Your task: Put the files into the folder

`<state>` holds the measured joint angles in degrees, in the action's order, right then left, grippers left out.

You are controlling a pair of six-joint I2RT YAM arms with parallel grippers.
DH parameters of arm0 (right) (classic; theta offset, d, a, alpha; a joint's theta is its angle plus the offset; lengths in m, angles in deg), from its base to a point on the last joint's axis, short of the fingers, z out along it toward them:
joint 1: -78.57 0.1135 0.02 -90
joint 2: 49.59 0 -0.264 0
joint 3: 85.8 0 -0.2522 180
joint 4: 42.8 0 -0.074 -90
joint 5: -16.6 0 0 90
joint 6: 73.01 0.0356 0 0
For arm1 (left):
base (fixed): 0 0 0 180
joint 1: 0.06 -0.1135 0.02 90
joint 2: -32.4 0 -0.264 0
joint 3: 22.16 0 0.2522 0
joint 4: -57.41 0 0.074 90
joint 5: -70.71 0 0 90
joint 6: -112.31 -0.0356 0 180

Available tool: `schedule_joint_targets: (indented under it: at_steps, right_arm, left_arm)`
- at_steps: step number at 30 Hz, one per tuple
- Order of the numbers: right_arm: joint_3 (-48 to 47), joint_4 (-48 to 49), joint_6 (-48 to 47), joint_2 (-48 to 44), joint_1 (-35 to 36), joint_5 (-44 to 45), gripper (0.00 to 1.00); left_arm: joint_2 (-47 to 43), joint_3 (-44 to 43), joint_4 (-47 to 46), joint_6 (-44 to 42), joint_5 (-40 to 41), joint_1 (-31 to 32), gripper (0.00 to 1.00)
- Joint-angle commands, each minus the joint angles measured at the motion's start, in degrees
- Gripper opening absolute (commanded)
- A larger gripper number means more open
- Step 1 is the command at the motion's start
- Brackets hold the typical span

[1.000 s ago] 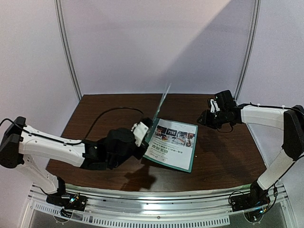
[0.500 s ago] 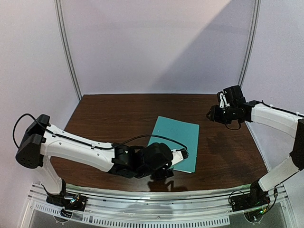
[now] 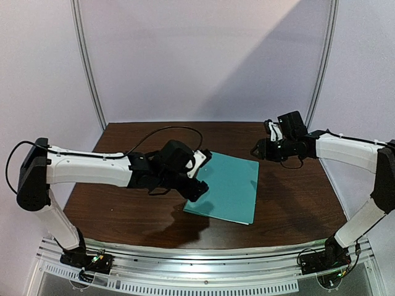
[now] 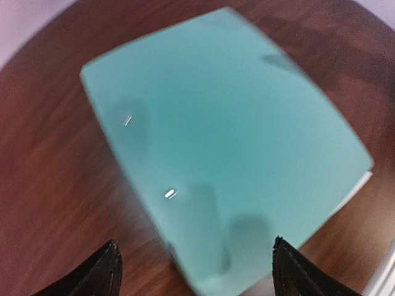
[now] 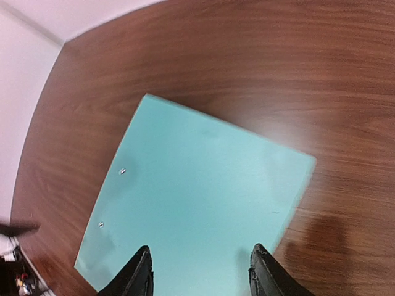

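Note:
The teal folder (image 3: 229, 187) lies shut and flat on the brown table. The files are hidden under its cover; only a thin white edge (image 4: 363, 183) peeks out at one corner in the left wrist view. My left gripper (image 3: 197, 180) hovers over the folder's left edge, open, with nothing between its fingers. In its own view the folder (image 4: 222, 142) fills the space ahead of the left gripper (image 4: 194, 271). My right gripper (image 3: 258, 150) hangs above the folder's far right corner, open and empty. The right wrist view has the folder (image 5: 203, 197) below the right gripper (image 5: 200, 268).
Two small metal fasteners (image 5: 122, 171) show near the folder's spine. The dark wood table (image 3: 296, 197) is bordered by white walls at the back and sides and by a metal rail (image 3: 203, 262) at the front. A black cable (image 3: 160, 131) loops above the left arm.
A second ago my left gripper held the folder's cover up over a colour-printed sheet. The cover has dropped shut, the left gripper has opened, and the right gripper has shifted slightly left.

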<state>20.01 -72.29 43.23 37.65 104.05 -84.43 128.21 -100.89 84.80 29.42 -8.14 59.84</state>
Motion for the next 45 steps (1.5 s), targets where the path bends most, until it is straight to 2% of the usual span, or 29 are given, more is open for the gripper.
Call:
schedule_joint_targets:
  at_steps: [1,9,15,20,30,45]
  right_arm:
    - [-3.91,-0.01,-1.39,4.50,3.90,-0.75,0.53]
    - [-4.81,-0.21,-1.10,6.98,4.90,-0.07,0.53]
    - [-4.13,-1.65,-2.36,5.49,4.88,2.36,0.53]
    - [-3.34,-1.71,-3.06,4.37,4.90,3.51,0.53]
    - [-3.12,-1.03,-2.18,4.63,4.89,2.83,0.53]
    - [-1.40,-2.41,-4.12,1.26,4.90,5.29,0.54]
  left_arm:
    - [1.97,3.42,-0.16,9.21,-8.41,-6.05,0.85]
    - [11.35,-1.96,0.05,14.03,-10.72,-8.75,0.84]
    - [17.97,-6.02,-1.14,17.63,-14.17,-9.81,0.75]
    - [19.39,-7.00,-2.52,19.05,-15.50,-9.72,0.69]
    - [21.83,-8.28,-7.09,21.00,-18.19,-8.69,0.66]
    - [30.60,-18.45,-12.45,21.65,-21.82,-6.50,0.63]
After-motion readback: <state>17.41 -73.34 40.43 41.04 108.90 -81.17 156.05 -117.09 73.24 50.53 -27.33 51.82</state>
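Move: The closed green folder, its files inside, lies with its middle about 9 cm ahead of the left hand and 11 cm to its right, some 12 cm below. The middle of its riveted spine edge is about 11 cm ahead of the left hand, about 1 cm to its left and 12 cm below. From the right hand, the folder's middle is some 10 cm left, 3 cm back and 14 cm down. No other object stands near. Against the folder's spine edge goes the open left hand: down some 10 cm, slightly forward and first left, its fingers tipping down over 20 degrees. Then it pushes the spine, one finger outside and the other over the cover, rightward about 9 cm and a little forward as the opening narrows. The right hand swings 4 cm left, sinks a little, then hovers open, clear of the folder. ##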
